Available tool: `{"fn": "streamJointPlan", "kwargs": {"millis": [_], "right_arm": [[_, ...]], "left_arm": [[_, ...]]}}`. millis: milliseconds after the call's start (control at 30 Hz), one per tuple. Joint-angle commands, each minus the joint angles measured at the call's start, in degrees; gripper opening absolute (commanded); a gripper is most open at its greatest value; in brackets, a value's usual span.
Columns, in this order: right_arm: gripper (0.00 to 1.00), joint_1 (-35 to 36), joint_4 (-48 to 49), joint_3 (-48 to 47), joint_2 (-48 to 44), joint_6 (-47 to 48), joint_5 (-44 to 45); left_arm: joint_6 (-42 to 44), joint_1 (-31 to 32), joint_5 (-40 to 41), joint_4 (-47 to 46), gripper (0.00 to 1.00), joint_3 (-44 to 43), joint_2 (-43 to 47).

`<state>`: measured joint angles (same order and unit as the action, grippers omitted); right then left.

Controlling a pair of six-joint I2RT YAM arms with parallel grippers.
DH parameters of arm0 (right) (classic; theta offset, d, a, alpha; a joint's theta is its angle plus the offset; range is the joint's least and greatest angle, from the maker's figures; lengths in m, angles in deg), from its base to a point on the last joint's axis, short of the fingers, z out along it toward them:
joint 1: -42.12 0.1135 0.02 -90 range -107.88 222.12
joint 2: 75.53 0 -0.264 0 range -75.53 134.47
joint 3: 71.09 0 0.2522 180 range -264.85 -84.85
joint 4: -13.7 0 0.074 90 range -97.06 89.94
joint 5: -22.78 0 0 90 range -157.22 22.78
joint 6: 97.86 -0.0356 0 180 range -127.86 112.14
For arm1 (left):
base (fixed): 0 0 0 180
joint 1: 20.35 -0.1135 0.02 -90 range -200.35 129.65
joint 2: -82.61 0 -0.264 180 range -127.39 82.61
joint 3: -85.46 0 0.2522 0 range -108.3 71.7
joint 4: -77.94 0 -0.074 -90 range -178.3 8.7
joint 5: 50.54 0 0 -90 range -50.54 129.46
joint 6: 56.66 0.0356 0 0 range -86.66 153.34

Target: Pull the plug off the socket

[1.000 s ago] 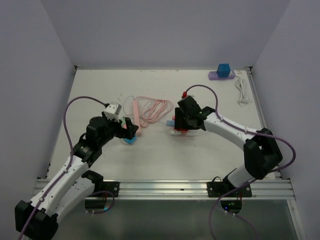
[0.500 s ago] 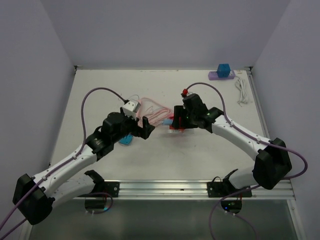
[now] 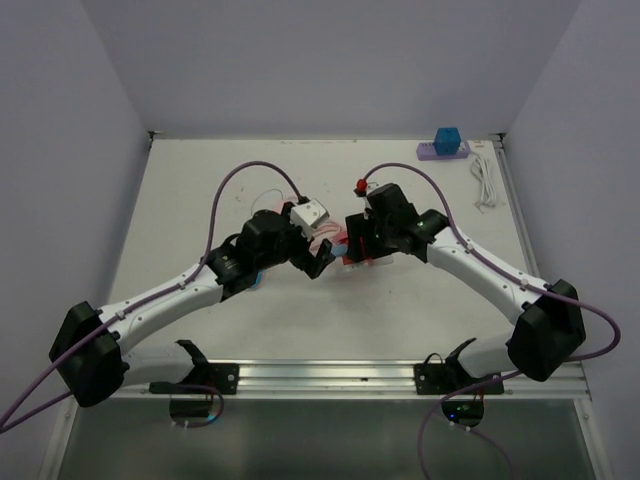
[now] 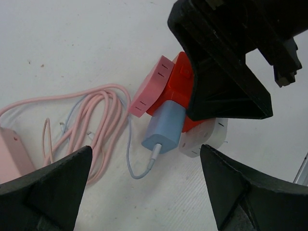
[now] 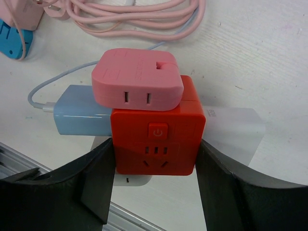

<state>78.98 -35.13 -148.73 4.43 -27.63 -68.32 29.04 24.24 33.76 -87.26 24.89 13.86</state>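
My right gripper (image 5: 155, 166) is shut on a red cube socket (image 5: 156, 130), one finger on each side face, well above the table (image 3: 200, 180). Four plugs sit in the socket. A pale blue plug (image 5: 79, 118) with a thin cable is on its left face. A pink plug (image 5: 137, 79) is on the far face and a white one (image 5: 233, 127) on the right. My left gripper (image 4: 144, 185) is open, with the blue plug (image 4: 164, 126) just beyond its fingertips. The top view shows my left gripper (image 3: 322, 258) close beside the socket (image 3: 357, 258).
A coiled pink cable (image 4: 91, 120) with its pink block (image 4: 12, 154) lies left of the socket. A blue block (image 5: 12, 41) is near it. At the back right are a purple power strip (image 3: 443, 150) carrying a blue cube, and a white cord (image 3: 484, 182).
My left arm has swung right, from over the blue block to beside the socket, its jaws still wide. My right gripper has kept the socket and shifted slightly.
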Motion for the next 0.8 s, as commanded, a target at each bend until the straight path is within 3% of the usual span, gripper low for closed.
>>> {"fn": "streamJointPlan", "kwargs": {"millis": [0,167,300,467,633,767], "right_arm": [[0.00,0.3,-0.7,-6.1,-2.2,2.2,-3.7],[0.00,0.3,-6.8,-11.5,0.4,2.5,-6.2],[0.00,0.2,-9.7,-14.1,1.2,3.7,-8.2],[0.00,0.2,-10.8,-15.6,1.5,4.5,-10.4],[0.00,0.2,-12.2,-16.3,1.2,6.1,-10.2],[0.00,0.2,-12.6,-16.3,1.2,6.4,-9.6]], "left_arm": [[8.8,1.3,-2.6,-1.1,0.96,-2.9,-2.0],[13.9,1.6,-3.6,-1.8,0.95,-2.2,-2.8],[15.5,1.7,-3.9,-4.8,0.84,-1.4,-2.7],[18.4,1.6,-5.5,-4.9,0.82,-1.4,-3.8],[19.7,1.6,-8.3,-4.6,0.58,-1.2,-3.3],[20.0,1.6,-9.2,-4.1,0.57,-1.2,-3.2]]}}
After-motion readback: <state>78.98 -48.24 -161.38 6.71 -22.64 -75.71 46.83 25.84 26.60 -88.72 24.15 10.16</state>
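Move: The light-blue plug stands out of the red socket held in the right fingers. It lies about 2 cm ahead, 4 cm right and 5 cm below the open left hand. From the left hand, the red socket is some 3 cm ahead, 8 cm right and 5 cm below, and the pink plug 5 cm ahead, 6 cm right and 4 cm below. From the right hand, the blue plug is about 1 cm back, 4 cm left and 1 cm below. Upward by about 4 cm, easing a little back and left, the right hand brings the still-gripped red socket to the left hand's height. The left hand edges right and slightly down, turning clockwise some 15 degrees to line up with the light-blue plug, while its wide-open fingers close partway around the plug. ##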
